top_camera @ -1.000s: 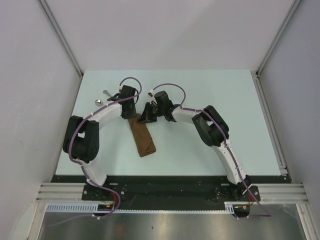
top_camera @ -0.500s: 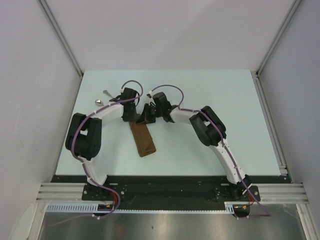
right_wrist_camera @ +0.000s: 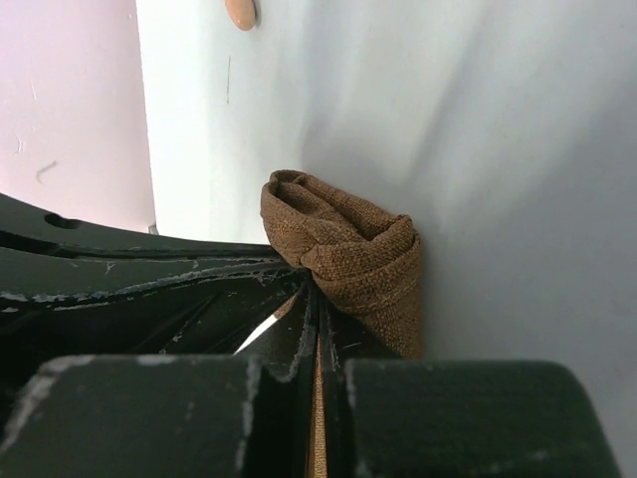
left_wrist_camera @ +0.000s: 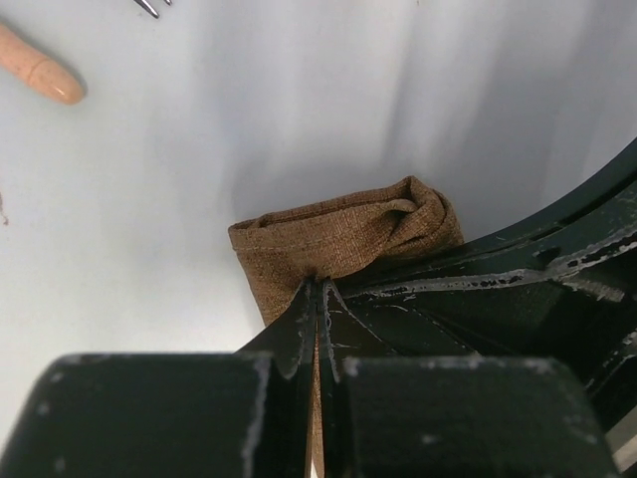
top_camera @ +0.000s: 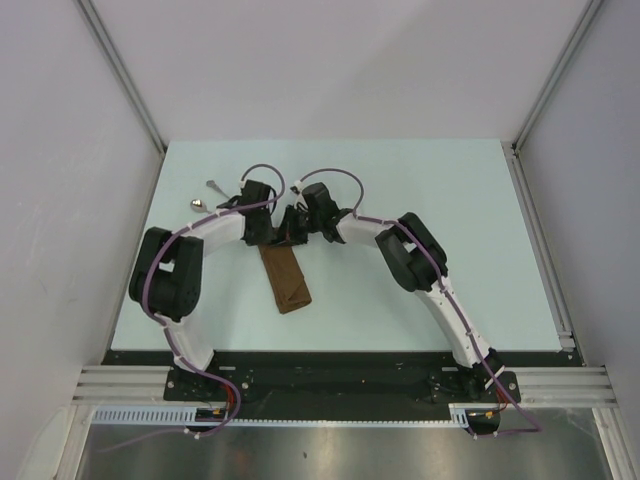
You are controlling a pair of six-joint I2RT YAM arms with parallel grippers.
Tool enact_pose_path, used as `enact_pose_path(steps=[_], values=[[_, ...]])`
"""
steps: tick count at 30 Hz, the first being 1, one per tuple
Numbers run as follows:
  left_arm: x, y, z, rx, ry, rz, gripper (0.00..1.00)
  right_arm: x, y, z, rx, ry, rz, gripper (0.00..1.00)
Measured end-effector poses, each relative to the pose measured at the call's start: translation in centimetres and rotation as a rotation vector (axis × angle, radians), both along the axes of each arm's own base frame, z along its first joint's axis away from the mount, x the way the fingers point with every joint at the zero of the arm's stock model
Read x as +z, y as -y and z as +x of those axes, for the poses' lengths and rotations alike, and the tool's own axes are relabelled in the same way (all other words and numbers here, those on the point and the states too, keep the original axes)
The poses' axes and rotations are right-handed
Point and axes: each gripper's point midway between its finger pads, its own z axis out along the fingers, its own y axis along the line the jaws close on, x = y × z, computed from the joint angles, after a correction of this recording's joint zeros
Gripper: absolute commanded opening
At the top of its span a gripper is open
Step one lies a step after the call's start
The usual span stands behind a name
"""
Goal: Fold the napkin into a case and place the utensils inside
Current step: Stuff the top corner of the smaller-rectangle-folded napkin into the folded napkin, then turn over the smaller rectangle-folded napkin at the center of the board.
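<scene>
The napkin lies as a narrow brown strip, a case, running from the table's middle toward the near edge. Its far end is bunched up. My left gripper is shut on that end from the left. My right gripper is shut on the same end from the right, close against the left one. The utensils lie outside the cloth at the far left: a silver fork and a spoon with a pale orange handle.
Grey walls stand on both sides and at the back of the pale table. Metal rails run along the right edge. Both arm bases sit at the near edge.
The left gripper has closed on the napkin's far end. Both wrists have drawn slightly closer together over that end. The right gripper stays shut.
</scene>
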Motion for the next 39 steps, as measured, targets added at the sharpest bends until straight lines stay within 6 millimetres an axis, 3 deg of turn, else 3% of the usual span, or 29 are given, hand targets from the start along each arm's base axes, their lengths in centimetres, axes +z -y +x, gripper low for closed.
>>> enact_pose_path(steps=[14, 17, 21, 23, 27, 32, 34, 39], values=[[-0.2, -0.2, 0.0, 0.016, 0.043, -0.083, 0.01, 0.0, -0.1, 0.2, 0.037, -0.023, 0.003, 0.02], [0.2, 0.1, -0.1, 0.009, 0.027, -0.092, 0.07, 0.2, 0.2, 0.1, 0.030, 0.000, -0.017, 0.11], [1.4, 0.6, -0.4, -0.006, 0.025, -0.115, 0.27, 0.9, 1.1, -0.3, 0.026, 0.027, -0.069, 0.23], [2.9, 0.9, -0.8, -0.011, 0.041, -0.136, 0.32, 1.8, 1.4, -0.4, 0.035, 0.051, -0.086, 0.25], [7.9, 0.7, -1.1, -0.006, 0.144, -0.171, 0.38, 3.7, 1.9, -1.0, 0.055, 0.093, -0.119, 0.37], [15.1, -1.5, -2.2, 0.046, 0.328, -0.212, 0.43, 5.2, 2.7, -2.0, 0.088, 0.154, -0.201, 0.50], [16.8, -3.0, -3.3, 0.090, 0.383, -0.212, 0.45, 5.3, 3.3, -3.2, 0.116, 0.175, -0.263, 0.54], [17.8, -4.9, -5.7, 0.176, 0.421, -0.205, 0.52, 4.0, 4.2, -6.3, 0.165, 0.242, -0.455, 0.60]])
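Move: The napkin's top end is right under the left hand's shut fingertips, its middle about 1 cm ahead, 1 cm right and 1 cm below. The spoon's middle lies some 7 cm ahead and 14 cm left of the left hand; the fork's about 12 cm ahead and 12 cm left, both roughly 2 cm below. From the right hand, the same napkin end is about 1 cm ahead, 1 cm left and 1 cm below. The napkin's top end first stays under both pairs of shut fingertips, poked into its fold almost without travel. Then both hands open to about half and come free: the left rises some 18 cm, drawing back and left, while the right backs off about 6 cm, up and rightward, tilting its fingers steeper down over the napkin's body. ##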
